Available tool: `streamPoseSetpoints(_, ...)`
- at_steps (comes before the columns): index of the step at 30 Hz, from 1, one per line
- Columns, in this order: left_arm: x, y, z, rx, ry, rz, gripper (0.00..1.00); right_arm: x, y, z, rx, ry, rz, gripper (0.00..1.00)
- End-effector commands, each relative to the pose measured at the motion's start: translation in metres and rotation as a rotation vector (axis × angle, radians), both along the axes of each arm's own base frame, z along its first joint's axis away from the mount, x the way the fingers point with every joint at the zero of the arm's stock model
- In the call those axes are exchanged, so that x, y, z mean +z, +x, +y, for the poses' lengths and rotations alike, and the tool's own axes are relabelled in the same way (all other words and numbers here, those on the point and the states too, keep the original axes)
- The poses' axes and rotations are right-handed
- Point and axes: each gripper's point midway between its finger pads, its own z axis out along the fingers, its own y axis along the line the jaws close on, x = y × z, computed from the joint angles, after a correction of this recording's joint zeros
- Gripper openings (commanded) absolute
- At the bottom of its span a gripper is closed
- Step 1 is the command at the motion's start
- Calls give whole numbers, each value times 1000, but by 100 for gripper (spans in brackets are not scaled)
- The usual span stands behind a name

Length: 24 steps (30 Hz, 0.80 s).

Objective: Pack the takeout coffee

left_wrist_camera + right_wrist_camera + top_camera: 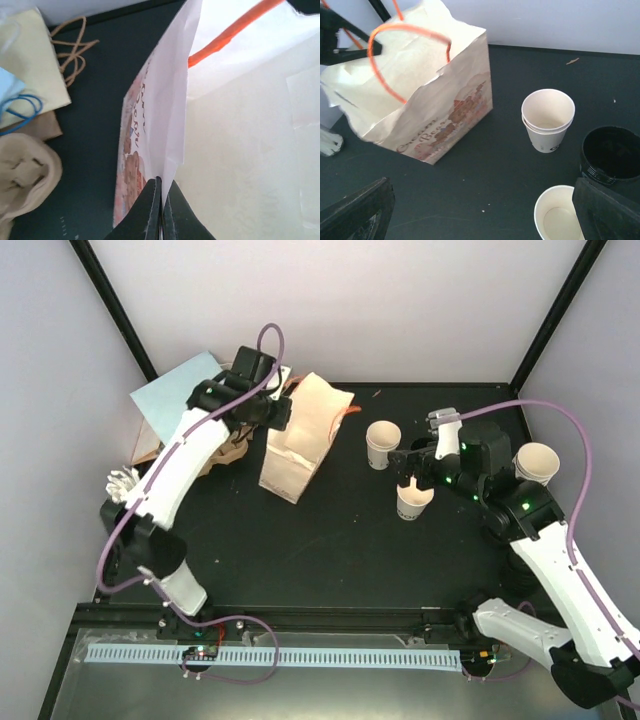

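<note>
Open-topped cream paper cups stand on the black table. A nested pair point(383, 443) point(547, 117) is at mid-right, a single cup point(413, 502) point(555, 215) is nearer, and a tall stack of cups stands at the far right. My right gripper point(408, 470) point(482, 220) hovers open and empty, with its right finger point(610, 210) high above the single cup. The printed paper bag point(300, 435) point(250, 150) point(430, 100) with orange handles lies tilted, its mouth open. My left gripper point(275, 405) point(161, 192) is shut on the bag's rim.
A stack of black lids point(612, 155) sits right of the nested cups. The brown pulp tray point(25, 175) point(215, 455) lies left of the bag, with a pale blue bag point(175, 395) and a yellowish bag point(30, 60) behind it. White plastic cutlery point(122, 483) lies at the table's left edge.
</note>
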Motion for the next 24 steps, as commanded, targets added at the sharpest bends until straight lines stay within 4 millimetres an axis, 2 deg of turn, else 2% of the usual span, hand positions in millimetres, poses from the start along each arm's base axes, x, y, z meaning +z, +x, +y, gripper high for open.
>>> streamPoseSetpoints(1, 54, -42, 15, -39, 116, -210, 2, -1, -13, 0, 34, 11, 4, 100)
streamPoseSetpoints(3, 61, -64, 18, -63, 186, -301, 2, -8, -15, -1, 43, 1, 8, 100)
streamPoseSetpoints(6, 58, -96, 17, -75, 286, -440, 2, -27, -18, 3, 71, -16, 44, 100)
streamPoseSetpoints(11, 38, -134, 21, -66, 330, -585, 2, -55, -21, 0, 65, -41, 98, 100)
streamPoseSetpoints(15, 24, -151, 18, -102, 320, -592, 2, -63, -27, -1, 76, -46, 110, 100)
streamPoseSetpoints(18, 21, -155, 18, -86, 311, -581, 2, -66, -29, -3, 79, -58, 112, 100)
streamPoseSetpoints(20, 24, -155, 14, -80, 281, -556, 2, -67, -30, -4, 79, -69, 115, 100)
streamPoseSetpoints(24, 42, -151, 1, -75, 213, -493, 2, -68, -30, -6, 78, -79, 113, 100)
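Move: The left fingers already pinch the bag's left rim, the bag's middle about 5 cm right and 13 below; the clear near table they bring it over is some 16 cm back and 23 below, the cup tray about 19 cm left, 3 ahead, 21 below. From the open right hand, the single cup is roughly 7 cm ahead, 4 right, 22 below; the stacked cups stand 14 cm beyond it and 7 left, the black cup 11 beyond and 4 right of it. Back towards the robot the left hand sweeps the bag about 16 cm, quickly, arching up nearly 5 cm and sinking again to about its first height, while its fingers swing up and outward some 30 degrees and keep their pinch on the rim. The right hand, wide open, sinks about 7 cm towards the single cup, easing back slightly. ##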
